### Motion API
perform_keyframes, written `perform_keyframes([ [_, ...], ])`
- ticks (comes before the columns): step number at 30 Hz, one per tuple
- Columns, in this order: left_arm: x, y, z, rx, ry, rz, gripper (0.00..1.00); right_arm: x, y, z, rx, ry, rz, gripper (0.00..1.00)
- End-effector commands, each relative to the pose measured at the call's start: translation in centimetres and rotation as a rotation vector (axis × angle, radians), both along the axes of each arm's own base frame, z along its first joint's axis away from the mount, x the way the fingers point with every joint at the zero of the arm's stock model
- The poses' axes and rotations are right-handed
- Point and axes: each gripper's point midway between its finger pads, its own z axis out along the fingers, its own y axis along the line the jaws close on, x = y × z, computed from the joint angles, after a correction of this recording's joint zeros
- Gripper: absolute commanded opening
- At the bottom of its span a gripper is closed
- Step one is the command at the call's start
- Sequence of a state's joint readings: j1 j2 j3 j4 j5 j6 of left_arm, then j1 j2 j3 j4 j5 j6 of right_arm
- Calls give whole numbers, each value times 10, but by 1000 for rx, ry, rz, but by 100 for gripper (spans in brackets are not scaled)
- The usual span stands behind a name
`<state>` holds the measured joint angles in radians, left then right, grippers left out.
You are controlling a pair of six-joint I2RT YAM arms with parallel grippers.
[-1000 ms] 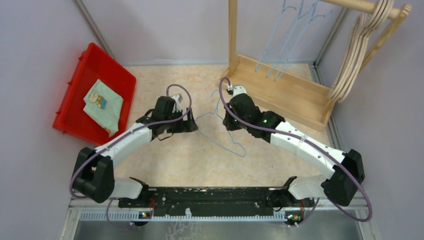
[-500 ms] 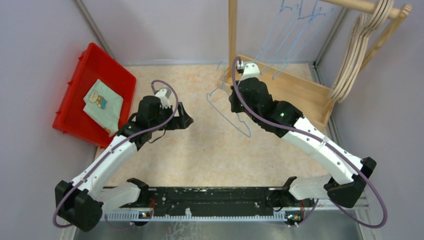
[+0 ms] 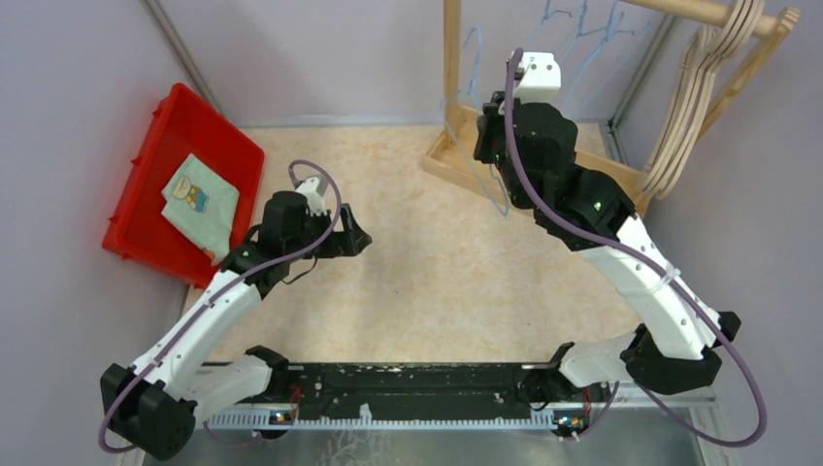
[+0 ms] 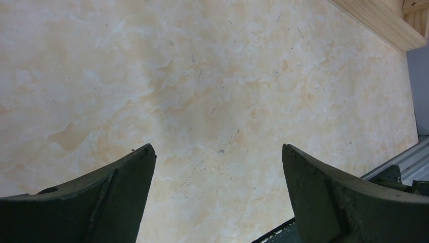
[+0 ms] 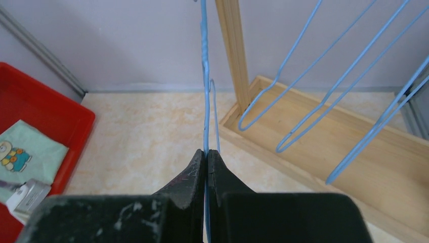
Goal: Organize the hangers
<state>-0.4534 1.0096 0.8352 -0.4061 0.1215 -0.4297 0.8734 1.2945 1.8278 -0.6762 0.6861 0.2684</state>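
My right gripper is shut on a thin light-blue wire hanger and holds it up in the air beside the rack's left post. In the right wrist view the wire runs straight up from between the closed fingertips of this gripper. Several more blue wire hangers hang from the rack's top rail and show in the right wrist view. Several tan wooden hangers hang at the rail's right end. My left gripper is open and empty above the bare table.
The tall wooden rack has an upright post and a tray-like base at the back right. A red bin with a folded pale-green cloth stands at the back left. Grey walls close in on both sides.
My right arm has lifted the blue wire hanger off the table and carried it up and back to the rack. My left arm has risen and stays open.
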Motion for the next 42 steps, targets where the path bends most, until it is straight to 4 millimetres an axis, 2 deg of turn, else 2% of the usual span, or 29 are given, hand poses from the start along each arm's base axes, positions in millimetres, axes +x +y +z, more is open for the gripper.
perform_keyframes([
  [1, -4, 5, 3, 7, -14, 6, 100, 9, -5, 38, 27, -100, -70, 0],
  [9, -8, 9, 3, 23, -13, 7, 100, 26, 5, 69, 68, -179, -115, 0],
  [20, -8, 13, 6, 44, -21, 13, 100, 45, 1, 108, 84, -297, -240, 0],
  [27, -8, 15, 8, 53, -29, 15, 100, 59, -4, 130, 13, -378, -361, 0],
  [29, -9, 16, 8, 54, -30, 15, 100, 73, 3, 125, -28, -386, -391, 0],
  [33, -10, 16, 6, 56, -26, 15, 100, 96, 1, 122, -43, -390, -438, 0],
  [42, -7, 18, 2, 83, -25, 14, 100, 134, -17, 126, 0, -434, -518, 0],
])
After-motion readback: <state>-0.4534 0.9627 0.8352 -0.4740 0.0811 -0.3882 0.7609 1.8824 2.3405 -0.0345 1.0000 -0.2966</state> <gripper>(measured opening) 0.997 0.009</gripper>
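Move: The right hand already holds the last blue hanger. Its place, the rack's rod near the left end, lies about 27 cm ahead, 4 cm to the right and some 18 cm higher. The top of the rack's left post is roughly 30 cm ahead, 2 cm left, 17 cm up; the nearest hung hanger's hook is around 21 cm ahead, 16 cm right, 16 cm up. From the left hand that rod spot is about 30 cm ahead, 30 cm right and 46 cm up. Forward and up towards the left end of the rod goes the right hand, about 14 cm out and 10 cm up, its last stretch forward with a slight dip of some 2 cm. On the way the wrist swings clockwise some 25 degrees and tips the fingertips up, bringing the hanger's hook to the rod; the shut fingers keep their pinch on the blue wire. ##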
